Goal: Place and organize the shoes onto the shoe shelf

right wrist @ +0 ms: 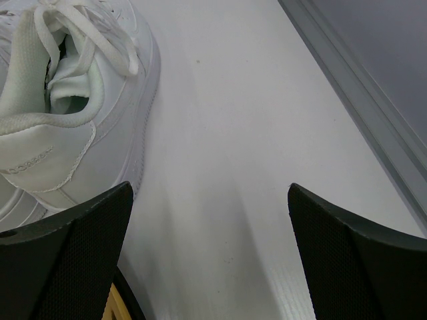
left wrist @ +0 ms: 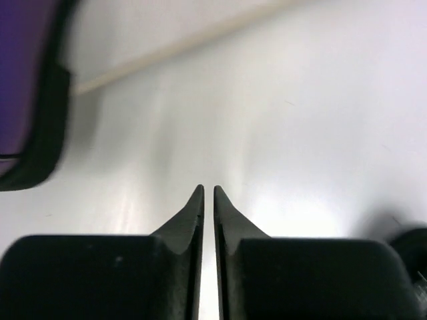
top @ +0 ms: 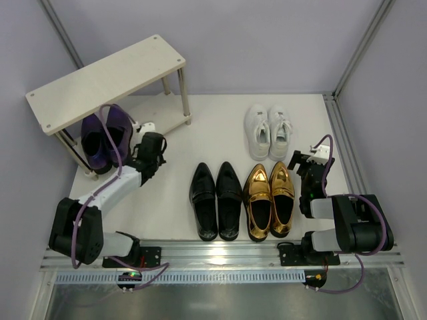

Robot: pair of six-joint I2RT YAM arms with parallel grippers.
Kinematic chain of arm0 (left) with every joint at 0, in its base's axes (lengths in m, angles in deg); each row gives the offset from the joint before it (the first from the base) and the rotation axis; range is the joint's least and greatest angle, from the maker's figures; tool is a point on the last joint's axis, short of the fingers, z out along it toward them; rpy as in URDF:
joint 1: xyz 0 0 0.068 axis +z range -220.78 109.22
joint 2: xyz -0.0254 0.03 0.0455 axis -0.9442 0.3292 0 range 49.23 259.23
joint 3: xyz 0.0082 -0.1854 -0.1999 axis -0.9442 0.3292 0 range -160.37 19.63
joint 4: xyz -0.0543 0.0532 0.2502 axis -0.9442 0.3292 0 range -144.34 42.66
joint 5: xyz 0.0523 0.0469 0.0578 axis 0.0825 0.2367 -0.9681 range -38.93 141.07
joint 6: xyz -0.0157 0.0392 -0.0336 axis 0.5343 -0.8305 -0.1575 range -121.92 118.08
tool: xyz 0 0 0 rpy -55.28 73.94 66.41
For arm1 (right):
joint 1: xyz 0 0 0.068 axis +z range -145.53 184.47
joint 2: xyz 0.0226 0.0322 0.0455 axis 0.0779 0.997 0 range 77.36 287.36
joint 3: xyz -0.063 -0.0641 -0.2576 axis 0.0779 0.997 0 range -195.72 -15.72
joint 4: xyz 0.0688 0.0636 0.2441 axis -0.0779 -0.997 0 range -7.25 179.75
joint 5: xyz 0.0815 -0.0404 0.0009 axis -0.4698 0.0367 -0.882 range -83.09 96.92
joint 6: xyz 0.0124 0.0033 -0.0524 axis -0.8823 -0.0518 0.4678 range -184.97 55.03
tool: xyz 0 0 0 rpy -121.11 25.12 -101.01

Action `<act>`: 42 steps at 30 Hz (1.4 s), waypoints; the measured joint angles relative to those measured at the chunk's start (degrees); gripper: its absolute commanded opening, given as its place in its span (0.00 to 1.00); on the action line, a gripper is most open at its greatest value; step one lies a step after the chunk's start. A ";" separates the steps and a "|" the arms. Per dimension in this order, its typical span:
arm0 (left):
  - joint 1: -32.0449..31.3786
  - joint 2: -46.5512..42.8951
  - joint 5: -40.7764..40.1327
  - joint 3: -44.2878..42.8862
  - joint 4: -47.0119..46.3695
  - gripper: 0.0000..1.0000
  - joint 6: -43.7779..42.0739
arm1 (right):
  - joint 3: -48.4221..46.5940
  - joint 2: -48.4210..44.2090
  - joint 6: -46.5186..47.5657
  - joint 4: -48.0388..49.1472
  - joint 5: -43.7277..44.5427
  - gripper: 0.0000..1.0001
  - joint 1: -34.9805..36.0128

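Observation:
The shoe shelf [top: 107,73] stands at the back left. The purple shoes [top: 101,139] sit side by side on its lower board. My left gripper [top: 153,145] hangs just right of them, shut with nothing in it [left wrist: 207,190]. A purple shoe's dark heel [left wrist: 30,100] fills the left edge of the left wrist view. The black shoes [top: 216,199] and gold shoes [top: 270,199] lie on the table in the middle. The white sneakers [top: 269,131] lie behind the gold pair. My right gripper [top: 312,164] is open and empty [right wrist: 210,190], just right of a sneaker [right wrist: 73,100].
A metal frame rail [top: 343,153] runs along the table's right edge, close to my right gripper. A pale edge [left wrist: 180,47] of the shelf's lower board crosses the top of the left wrist view. A sliver of gold shoe [right wrist: 115,305] shows by my right gripper's left finger.

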 measured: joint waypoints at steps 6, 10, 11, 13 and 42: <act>-17.49 -4.33 2.95 -0.09 0.94 0.40 1.84 | 0.00 0.00 0.00 0.00 0.00 0.97 0.00; -29.53 -5.18 2.62 -1.79 5.22 0.61 7.06 | 0.00 0.00 0.00 0.02 0.00 0.97 0.00; -32.28 -5.07 1.79 -2.43 6.34 0.71 8.52 | 0.00 0.00 0.00 0.00 0.00 0.97 0.00; -38.86 -4.76 -0.66 -4.31 9.31 0.88 13.11 | 0.00 0.00 0.00 0.00 0.00 0.97 0.00; -67.78 19.58 -29.35 -19.56 35.01 0.96 54.84 | 0.00 0.00 0.00 0.00 0.00 0.97 0.00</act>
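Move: The pair of black shoes lies about 24 cm to the left hand's right, some 17 cm back and 7 cm lower. The gold shoes stand beside it, some 42 cm to that hand's right and equally far back. The purple shoes sit on the shelf about 15 cm to the left hand's left and 3 cm ahead. From the right hand the black shoes are some 35 cm left, 15 cm back. Opening wide, the left hand sweeps about 27 cm right and 21 cm back to above the black shoes. ##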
